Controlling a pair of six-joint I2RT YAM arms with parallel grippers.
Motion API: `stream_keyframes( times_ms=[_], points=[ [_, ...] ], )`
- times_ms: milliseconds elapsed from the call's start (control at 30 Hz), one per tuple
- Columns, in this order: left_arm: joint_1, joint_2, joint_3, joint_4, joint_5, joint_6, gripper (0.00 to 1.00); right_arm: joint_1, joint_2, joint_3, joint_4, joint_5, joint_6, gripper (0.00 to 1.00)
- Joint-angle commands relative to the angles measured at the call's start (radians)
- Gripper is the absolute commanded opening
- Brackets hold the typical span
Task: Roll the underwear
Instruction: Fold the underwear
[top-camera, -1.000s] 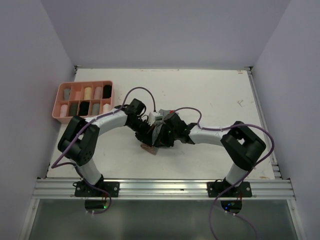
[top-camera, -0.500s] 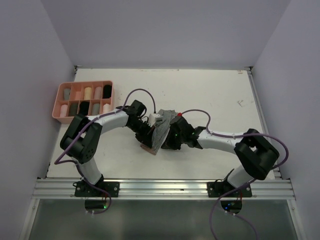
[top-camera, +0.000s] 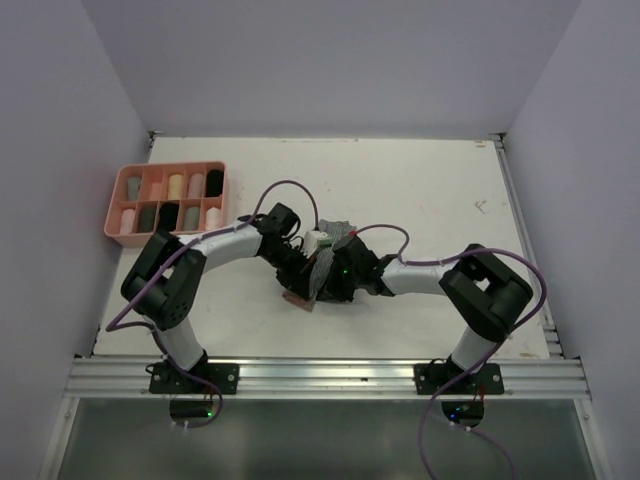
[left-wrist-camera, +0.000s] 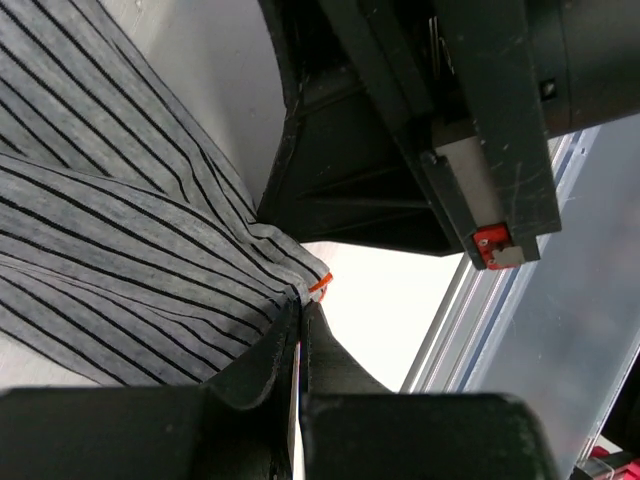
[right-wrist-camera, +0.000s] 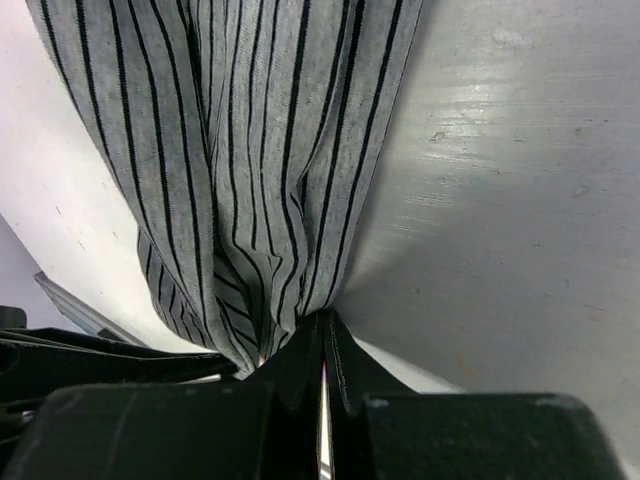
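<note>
The grey striped underwear is bunched between both grippers at the middle of the table. My left gripper is shut on one corner of the underwear, next to a bit of orange trim. My right gripper is shut on a gathered fold of the same underwear, which hangs in pleats over the white table. In the wrist views the left gripper and the right gripper both show jaws pressed together on the cloth. The two grippers are nearly touching.
A pink compartment tray holding several rolled garments stands at the left back. A small brown piece lies on the table just below the grippers. The right arm's dark body looms close in the left wrist view.
The right gripper has closed onto the striped fabric. The right arm swung out and came back toward the left gripper, and the cloth between them is now more bunched.
</note>
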Motion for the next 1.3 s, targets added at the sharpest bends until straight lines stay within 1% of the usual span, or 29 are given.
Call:
stream_keyframes(
  times_ms=[0, 67, 167, 200, 267, 300, 333, 367, 400, 467, 533, 567, 667, 767, 900, 1033, 1133, 1167, 1267],
  points=[
    [-0.022, -0.021, -0.015, 0.054, 0.019, -0.028, 0.01, 0.006, 0.004, 0.004, 0.031, 0.012, 0.021, 0.01],
    [-0.025, -0.014, -0.024, 0.075, 0.006, -0.042, 0.02, 0.006, -0.001, -0.004, 0.034, 0.012, 0.023, 0.01],
    [-0.026, 0.029, -0.032, 0.08, -0.021, -0.05, 0.07, 0.006, -0.018, -0.016, 0.032, 0.012, 0.021, 0.01],
    [-0.026, 0.048, -0.033, 0.082, -0.041, -0.051, 0.1, 0.007, -0.039, -0.019, 0.026, 0.012, 0.018, 0.01],
    [-0.022, 0.06, -0.036, 0.071, -0.058, -0.048, 0.13, 0.001, -0.078, -0.024, -0.014, 0.034, -0.003, 0.02],
    [-0.017, 0.066, -0.044, 0.069, -0.061, -0.047, 0.19, -0.005, -0.101, -0.024, -0.058, 0.054, -0.016, 0.03],
    [-0.016, 0.065, -0.05, 0.073, -0.063, -0.05, 0.22, -0.01, -0.166, -0.025, -0.084, 0.107, -0.036, 0.05],
    [-0.014, 0.063, -0.053, 0.076, -0.061, -0.048, 0.28, -0.028, -0.197, -0.037, -0.115, 0.13, -0.037, 0.09],
    [-0.011, 0.065, -0.062, 0.077, -0.061, -0.048, 0.3, -0.04, -0.232, -0.047, -0.124, 0.15, -0.042, 0.1],
    [-0.011, 0.063, -0.064, 0.074, -0.058, -0.044, 0.33, -0.097, -0.302, -0.05, -0.158, 0.172, -0.057, 0.13],
    [-0.009, 0.065, -0.067, 0.074, -0.058, -0.045, 0.34, -0.143, -0.329, -0.041, -0.166, 0.184, -0.08, 0.15],
    [-0.009, 0.066, -0.068, 0.074, -0.057, -0.044, 0.36, -0.193, -0.328, -0.033, -0.166, 0.18, -0.088, 0.15],
    [-0.008, 0.065, -0.073, 0.074, -0.057, -0.042, 0.39, -0.264, -0.278, 0.036, -0.173, 0.16, -0.129, 0.13],
    [-0.008, 0.068, -0.075, 0.076, -0.06, -0.041, 0.4, -0.286, -0.193, 0.114, -0.152, 0.141, -0.157, 0.12],
    [-0.003, 0.072, -0.073, 0.076, -0.061, -0.044, 0.41, -0.295, -0.1, 0.189, -0.101, 0.098, -0.148, 0.12],
    [0.0, 0.069, -0.076, 0.08, -0.061, -0.047, 0.42, -0.295, -0.043, 0.225, -0.034, 0.075, -0.096, 0.17],
    [0.0, 0.069, -0.076, 0.082, -0.06, -0.048, 0.43, -0.295, 0.006, 0.239, -0.023, 0.052, -0.067, 0.21],
    [0.001, 0.071, -0.076, 0.083, -0.058, -0.048, 0.43, -0.295, 0.022, 0.239, 0.022, 0.042, -0.062, 0.21],
    [0.001, 0.069, -0.079, 0.082, -0.06, -0.045, 0.43, -0.295, 0.066, 0.248, 0.053, 0.023, -0.037, 0.25]
  ],
)
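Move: Both my hands are at the near end of the underwear, which lies as a narrow strip running forward. Its bunched far end, next for my right hand, is about 16 cm ahead and 3 cm to that hand's right, about 1 cm lower. My left hand pinches the near corner with the orange tag right at its tips; the corner is some 4 cm left of my right hand, and the far end is about 17 cm ahead of my left hand and 8 cm right. I lift my right hand off the near end and arc it forward above the strip, about 14 cm out, swinging right and then partly back left. It rises nearly 8 cm before sinking a little over the far end, turning some 15 degrees clockwise with the fingers parting slightly. Meanwhile my left hand eases down about 1 cm and opens nearly halfway, releasing its pinch on the corner but staying beside it. ##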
